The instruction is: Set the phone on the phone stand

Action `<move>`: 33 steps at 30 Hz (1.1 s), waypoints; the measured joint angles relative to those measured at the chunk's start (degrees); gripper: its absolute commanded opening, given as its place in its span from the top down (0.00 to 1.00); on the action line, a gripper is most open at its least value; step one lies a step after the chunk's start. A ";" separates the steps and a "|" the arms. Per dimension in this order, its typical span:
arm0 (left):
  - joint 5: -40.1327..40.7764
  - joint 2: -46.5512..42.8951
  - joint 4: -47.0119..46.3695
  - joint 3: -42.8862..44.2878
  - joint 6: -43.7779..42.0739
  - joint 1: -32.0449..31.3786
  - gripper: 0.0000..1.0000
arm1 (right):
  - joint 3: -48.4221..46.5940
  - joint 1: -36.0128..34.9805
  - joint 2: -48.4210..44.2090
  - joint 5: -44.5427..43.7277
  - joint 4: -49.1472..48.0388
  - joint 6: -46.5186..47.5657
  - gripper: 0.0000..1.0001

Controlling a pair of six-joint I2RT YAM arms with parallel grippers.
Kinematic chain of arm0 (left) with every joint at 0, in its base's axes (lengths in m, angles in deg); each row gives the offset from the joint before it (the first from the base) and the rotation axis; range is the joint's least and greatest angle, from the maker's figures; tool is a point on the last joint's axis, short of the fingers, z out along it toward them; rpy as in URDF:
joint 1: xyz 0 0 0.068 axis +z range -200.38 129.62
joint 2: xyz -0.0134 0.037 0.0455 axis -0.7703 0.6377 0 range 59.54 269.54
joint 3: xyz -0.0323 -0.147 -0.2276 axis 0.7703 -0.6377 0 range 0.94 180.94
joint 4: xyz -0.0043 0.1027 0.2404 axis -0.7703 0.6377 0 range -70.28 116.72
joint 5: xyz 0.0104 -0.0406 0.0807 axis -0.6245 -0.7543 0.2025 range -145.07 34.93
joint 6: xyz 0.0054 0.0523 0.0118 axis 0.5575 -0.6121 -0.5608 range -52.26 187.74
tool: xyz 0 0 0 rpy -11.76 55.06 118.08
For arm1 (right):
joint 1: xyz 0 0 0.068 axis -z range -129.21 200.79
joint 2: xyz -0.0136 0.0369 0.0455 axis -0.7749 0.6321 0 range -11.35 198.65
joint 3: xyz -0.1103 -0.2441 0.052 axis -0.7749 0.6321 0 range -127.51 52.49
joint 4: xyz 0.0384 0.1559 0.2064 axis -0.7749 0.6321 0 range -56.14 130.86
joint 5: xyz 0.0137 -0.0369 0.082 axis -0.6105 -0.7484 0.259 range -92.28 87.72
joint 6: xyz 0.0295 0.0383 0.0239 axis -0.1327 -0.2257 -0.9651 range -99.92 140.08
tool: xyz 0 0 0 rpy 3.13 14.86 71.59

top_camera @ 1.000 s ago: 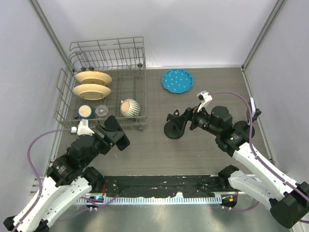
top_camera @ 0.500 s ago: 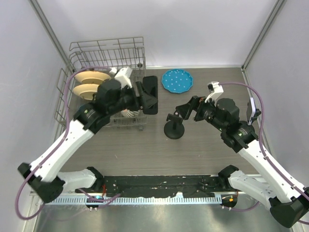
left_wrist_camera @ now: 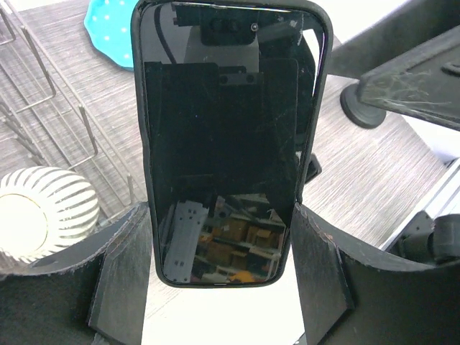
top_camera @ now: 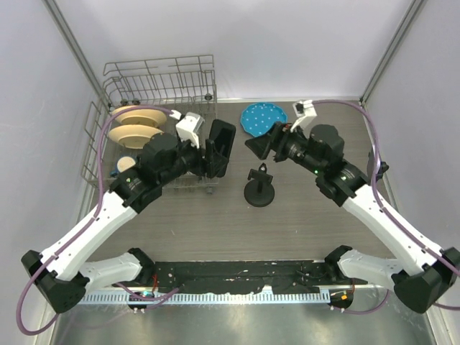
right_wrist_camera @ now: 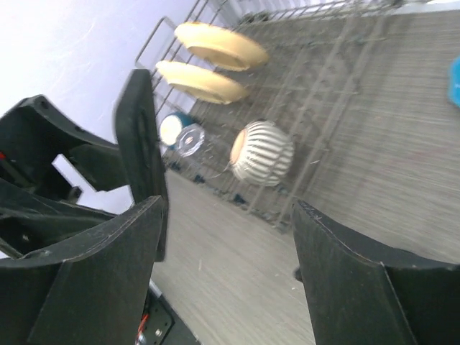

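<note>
The phone [top_camera: 223,138] is a black slab with a dark screen, held upright off the table just right of the dish rack. My left gripper [top_camera: 214,159] is shut on the phone's lower part; in the left wrist view the phone [left_wrist_camera: 226,136] fills the frame, with the left gripper [left_wrist_camera: 223,277] clamping both long edges. The black phone stand [top_camera: 259,190] stands upright on the table, right of and nearer than the phone, untouched. My right gripper [top_camera: 260,144] hovers open above and behind the stand. In its wrist view the right gripper [right_wrist_camera: 230,277] holds nothing and faces the phone [right_wrist_camera: 140,144] edge-on.
A wire dish rack [top_camera: 159,86] at the back left holds two cream plates [top_camera: 136,115], a striped bowl [right_wrist_camera: 262,152] and small cups. A blue dotted plate [top_camera: 263,118] lies behind the right gripper. Grey walls close in on both sides.
My left arm swung the phone from the front left up to beside the rack. My right gripper left the stand and rose back toward the blue plate.
</note>
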 measured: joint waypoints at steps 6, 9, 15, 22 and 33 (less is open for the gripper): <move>2.05 -4.63 -4.63 -7.50 -3.02 -0.90 1.00 | -3.65 -7.96 5.97 0.57 -2.47 3.28 0.23; 2.78 -4.72 -5.92 -8.48 -2.86 -0.90 1.00 | -4.52 -9.29 7.26 0.46 -4.63 3.78 0.31; 2.91 -4.72 -7.52 -8.79 -1.88 -0.87 1.00 | -4.50 -9.53 10.47 -0.79 -9.31 3.43 0.49; 3.21 -4.66 -8.24 -9.05 -1.16 -1.31 1.00 | -4.09 -9.57 13.09 -1.07 -13.55 1.68 0.67; 4.98 -2.47 -7.69 -9.05 -1.16 -2.84 0.35 | -2.23 -9.88 14.78 -0.79 -16.33 -1.75 0.99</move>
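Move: The black phone is about 11 cm to the right hand's left, 1 cm farther out and some 1 cm higher, standing upright in the left hand's grip. From the left hand, the phone's middle lies about 5 cm above and 1 cm ahead. The phone stand is nearly straight below the right hand, about 22 cm down and 3 cm back; the striped cup lies 21 cm left of that hand, 4 cm ahead and 22 cm down. Leftwards, about 9 cm, the right hand reaches over to the raised phone, turning some 10 degrees counter-clockwise; its fingers shut around the phone's free part on the way and end up pinching it front to back. The left hand keeps its grip on the phone's side edges near the lower end and sinks about 3 cm. ##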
